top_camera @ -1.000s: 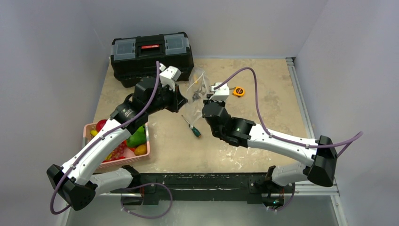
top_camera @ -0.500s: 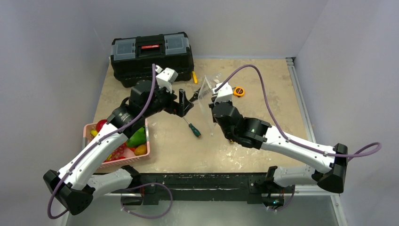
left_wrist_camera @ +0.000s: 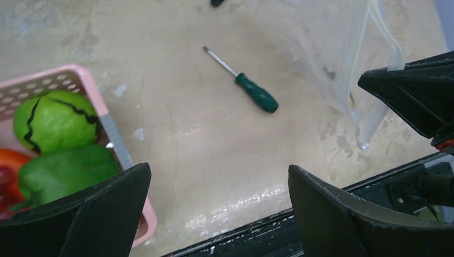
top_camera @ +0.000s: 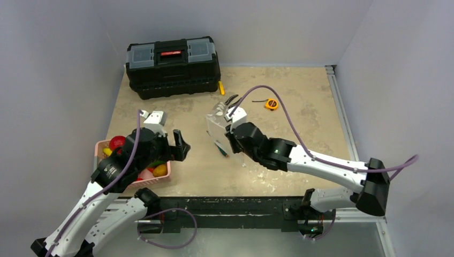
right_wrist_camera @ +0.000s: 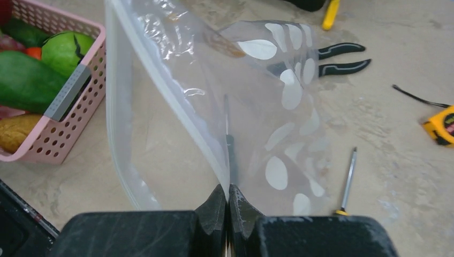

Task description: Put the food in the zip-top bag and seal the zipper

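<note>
The clear zip-top bag (top_camera: 216,120) (right_wrist_camera: 257,107) with white dots hangs over the middle of the table. My right gripper (top_camera: 227,128) (right_wrist_camera: 228,190) is shut on its mouth edge. The whitish zipper (right_wrist_camera: 114,107) curves away to the left, so the mouth gapes. The bag also shows at the upper right of the left wrist view (left_wrist_camera: 332,53). My left gripper (top_camera: 183,147) (left_wrist_camera: 219,176) stands open and empty above the table, just right of the pink basket (top_camera: 167,170) (left_wrist_camera: 88,85). The food lies in that basket: green peppers (left_wrist_camera: 53,120) (right_wrist_camera: 67,48) and a red round fruit (top_camera: 116,142).
A green-handled screwdriver (left_wrist_camera: 251,91) lies between the basket and the bag. A black toolbox (top_camera: 172,64) stands at the back left. Black pliers (right_wrist_camera: 337,59), a yellow tape measure (top_camera: 271,104) and a yellow-handled screwdriver (right_wrist_camera: 348,179) lie beyond the bag.
My left gripper opened, let go of the bag and drew back toward the basket. My right gripper kept its hold and carried the bag nearer and to the left.
</note>
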Available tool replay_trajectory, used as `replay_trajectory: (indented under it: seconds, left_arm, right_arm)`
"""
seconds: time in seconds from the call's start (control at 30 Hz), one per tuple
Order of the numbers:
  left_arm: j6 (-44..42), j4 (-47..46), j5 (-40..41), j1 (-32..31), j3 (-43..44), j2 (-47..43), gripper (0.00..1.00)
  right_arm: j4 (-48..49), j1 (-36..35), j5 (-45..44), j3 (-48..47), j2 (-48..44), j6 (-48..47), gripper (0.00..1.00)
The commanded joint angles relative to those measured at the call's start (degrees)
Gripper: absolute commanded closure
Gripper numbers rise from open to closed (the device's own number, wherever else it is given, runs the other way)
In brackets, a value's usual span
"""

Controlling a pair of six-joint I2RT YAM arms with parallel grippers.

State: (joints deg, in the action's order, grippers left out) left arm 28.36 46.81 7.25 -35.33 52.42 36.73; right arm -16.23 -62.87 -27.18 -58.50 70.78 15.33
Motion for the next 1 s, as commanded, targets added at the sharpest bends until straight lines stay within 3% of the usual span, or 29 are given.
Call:
replay_trajectory:
  seconds: [0.0,0.13,0.27,0.4,0.53,0.73,0.97]
  left_arm:
    - [8.15,11.17,10.14,-0.12,-0.30,0.49,0.00]
    - [13.05,15.97,18.90,-0.17,1.08,5.09,0.00]
    - [15.69,18.55,24.90,0.64,2.09,12.64,0.00]
    - [17.58,20.23,20.59,10.26,1.30,17.22,0.00]
    - [19.95,17.39,18.07,15.90,-1.67,16.04,0.00]
    - [22.37,15.75,25.63,16.28,-6.01,11.74,0.00]
    - [22.09,10.92,27.65,17.31,-8.39,11.61,0.00]
  right_arm:
    - [8.61,0.13,9.84,-0.30,4.11,1.04,1.00]
    - [14.87,0.20,18.58,0.70,6.29,2.14,1.00]
    - [17.95,0.20,20.59,1.00,8.39,2.19,1.00]
    - [16.32,1.46,18.85,-1.32,10.83,-0.03,1.00]
    - [16.44,5.22,24.35,-1.67,11.36,-0.10,1.00]
    - [17.02,6.51,29.14,-1.69,12.07,1.15,1.00]
    - [19.05,6.62,31.99,-0.81,12.69,2.29,1.00]
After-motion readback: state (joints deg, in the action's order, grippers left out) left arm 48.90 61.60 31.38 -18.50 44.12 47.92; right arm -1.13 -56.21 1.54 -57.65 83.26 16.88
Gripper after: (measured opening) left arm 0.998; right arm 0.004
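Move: The green pepper in the pink basket lies about 16 cm to the left hand's left, some 6 cm ahead and 18 cm below. The green melon is about 6 cm farther out than the pepper, the brown bun about 6 cm nearer the base, and the grapes some 9 cm beyond the pepper to the left. From the right hand, which holds the bag, the pepper is about 35 cm left and nearly level ahead; the green screwdriver is roughly 8 cm ahead, 6 cm left, 22 cm below. Still pinching one side of the bag's mouth, the right hand carries it about 8 cm left towards the basket and 5 cm down, turning a little counter-clockwise. The left hand, wide open and empty, sweeps some 14 cm left and 11 cm down over the basket, turning about 45 degrees counter-clockwise and tipping its fingers down towards the green pepper; it touches no food yet. ##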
